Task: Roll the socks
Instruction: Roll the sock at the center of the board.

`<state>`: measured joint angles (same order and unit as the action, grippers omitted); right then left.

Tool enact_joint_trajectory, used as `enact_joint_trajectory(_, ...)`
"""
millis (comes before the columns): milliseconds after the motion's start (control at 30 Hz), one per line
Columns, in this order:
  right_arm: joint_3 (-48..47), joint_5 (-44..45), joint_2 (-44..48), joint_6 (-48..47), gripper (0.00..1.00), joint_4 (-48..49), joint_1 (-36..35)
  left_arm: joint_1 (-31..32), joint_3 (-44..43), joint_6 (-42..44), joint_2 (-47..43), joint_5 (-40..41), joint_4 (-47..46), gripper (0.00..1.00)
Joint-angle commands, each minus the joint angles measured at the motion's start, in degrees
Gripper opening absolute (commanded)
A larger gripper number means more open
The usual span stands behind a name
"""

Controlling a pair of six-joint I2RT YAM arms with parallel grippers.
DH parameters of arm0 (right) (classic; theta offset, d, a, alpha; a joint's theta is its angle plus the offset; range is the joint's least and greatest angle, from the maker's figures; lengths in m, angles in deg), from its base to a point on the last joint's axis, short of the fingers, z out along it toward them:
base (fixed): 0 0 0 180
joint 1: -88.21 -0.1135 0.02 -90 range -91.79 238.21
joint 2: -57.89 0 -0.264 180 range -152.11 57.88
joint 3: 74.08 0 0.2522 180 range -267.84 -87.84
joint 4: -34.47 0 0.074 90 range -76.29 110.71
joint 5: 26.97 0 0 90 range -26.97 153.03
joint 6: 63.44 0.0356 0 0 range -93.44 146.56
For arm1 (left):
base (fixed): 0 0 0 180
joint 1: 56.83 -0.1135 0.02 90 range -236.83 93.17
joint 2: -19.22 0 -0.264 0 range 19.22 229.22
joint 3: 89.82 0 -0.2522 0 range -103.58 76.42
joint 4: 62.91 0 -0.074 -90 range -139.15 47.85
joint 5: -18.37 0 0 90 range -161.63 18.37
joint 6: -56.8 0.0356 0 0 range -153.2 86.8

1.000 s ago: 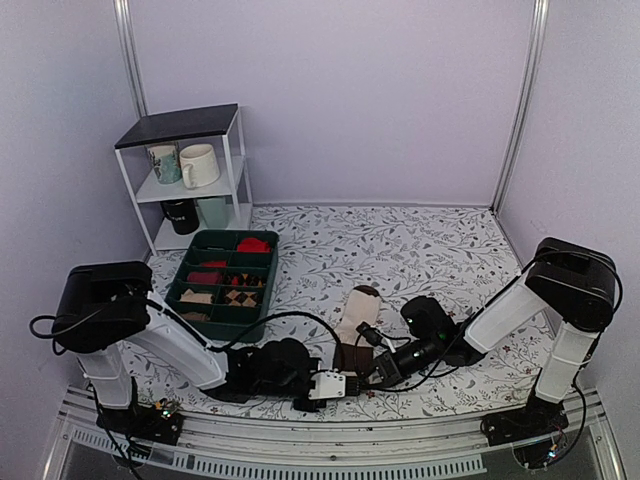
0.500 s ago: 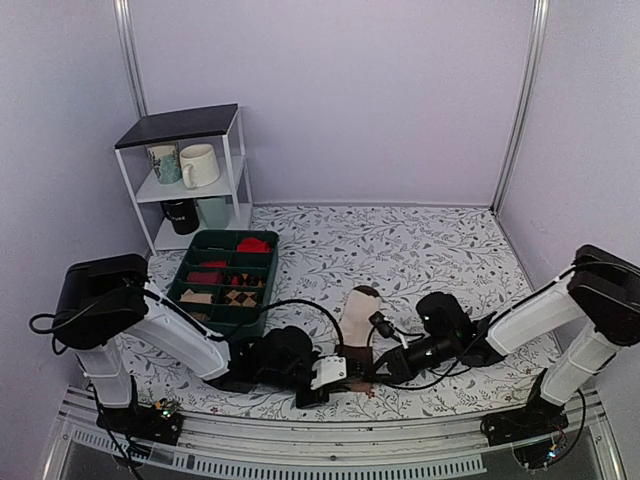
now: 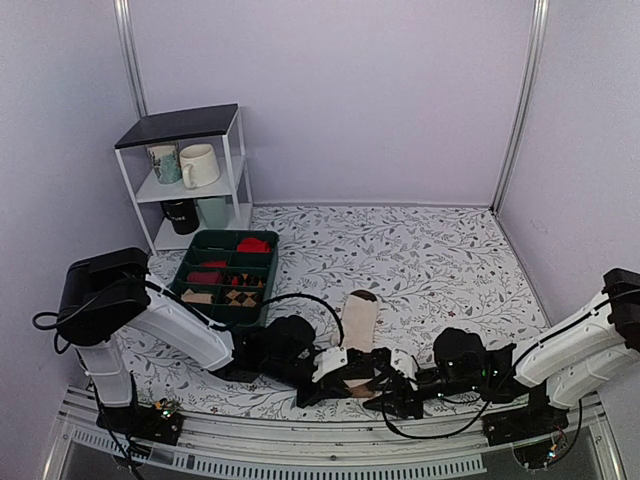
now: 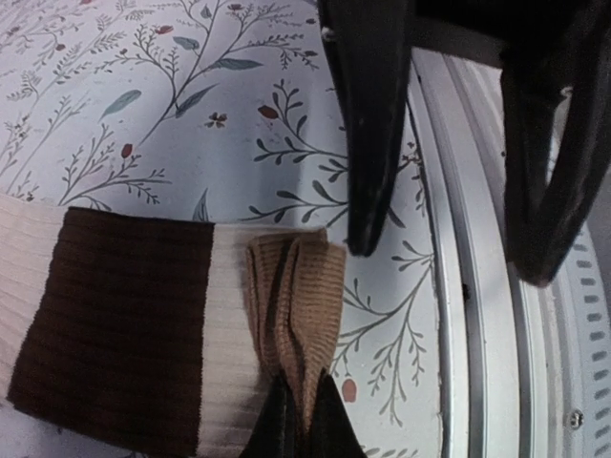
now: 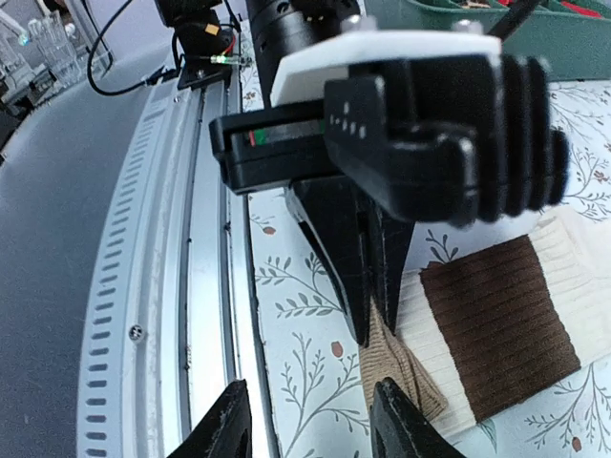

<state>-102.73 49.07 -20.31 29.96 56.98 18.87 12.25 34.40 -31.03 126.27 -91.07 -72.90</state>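
Observation:
The socks (image 3: 358, 322) lie flat near the table's front edge, cream with dark brown bands (image 4: 115, 329) and a tan ribbed cuff (image 4: 298, 296) at the near end. My left gripper (image 4: 298, 399) is shut on that cuff, pinching it into folds. The right wrist view shows the same grip, with the left gripper (image 5: 368, 286) clamped on the cuff (image 5: 401, 372). My right gripper (image 5: 310, 401) stands open just short of the cuff, nothing between its fingers (image 4: 377, 143). In the top view the left gripper (image 3: 340, 372) and right gripper (image 3: 395, 385) face each other at the socks' near end.
A green divided tray (image 3: 268, 290) holding rolled socks sits at the left. Behind it stands a white shelf (image 3: 190, 175) with mugs. A metal rail (image 5: 191, 286) runs along the table's near edge, right beside both grippers.
My right gripper has opened and risen a little. My left gripper has shut on the cuff.

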Motion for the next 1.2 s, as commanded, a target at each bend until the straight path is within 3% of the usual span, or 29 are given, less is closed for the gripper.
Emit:
enact_joint_trajectory(0,-1.9,4.1,-4.0,-7.7,0.43,0.1,-1.5,-0.7,2.0,-1.5,3.5,-2.9,10.8,0.0)
enact_joint_trajectory(400,-3.2,8.5,-12.0,-4.9,0.39,0.9,-1.5,-1.1,2.6,-1.8,3.6,-3.3,10.2,0.0)
enact_joint_trajectory(733,-0.8,16.7,-18.0,7.1,0.28,2.8,-4.6,-1.6,3.3,-1.8,3.7,-4.4,9.4,0.0)
enact_joint_trajectory(1033,-2.7,26.6,-23.9,16.0,0.27,-3.5,-9.6,-2.2,3.8,-1.6,3.5,-5.7,9.6,0.0)
enact_joint_trajectory(1167,-3.6,27.3,-24.8,18.1,0.0,-5.8,-9.8,-2.3,4.6,-1.0,1.7,-5.0,9.5,0.0)
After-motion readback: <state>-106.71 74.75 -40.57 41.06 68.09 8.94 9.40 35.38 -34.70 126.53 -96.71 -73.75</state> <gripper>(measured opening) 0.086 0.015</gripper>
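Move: The sock's folded brown end lies about 6 cm below my right hand, some 2 cm ahead and 2 cm to its left. My left fingertips already pinch that fold, about 2 cm farther left; from my left hand the fold's middle is roughly 2 cm right and level. The dark band lies about 5 cm beyond the fold, and the sock's dark toe some 22 cm beyond the fold. I bring my right hand down about 5 cm onto the folded brown end, edging forward, then creep some 2 cm left towards my left fingertips while turning clockwise about 20 degrees. Its part-open fingers narrow on the way and nearly shut at the end, pinching the fold right beside my left fingers, which keep their grip almost in place. ##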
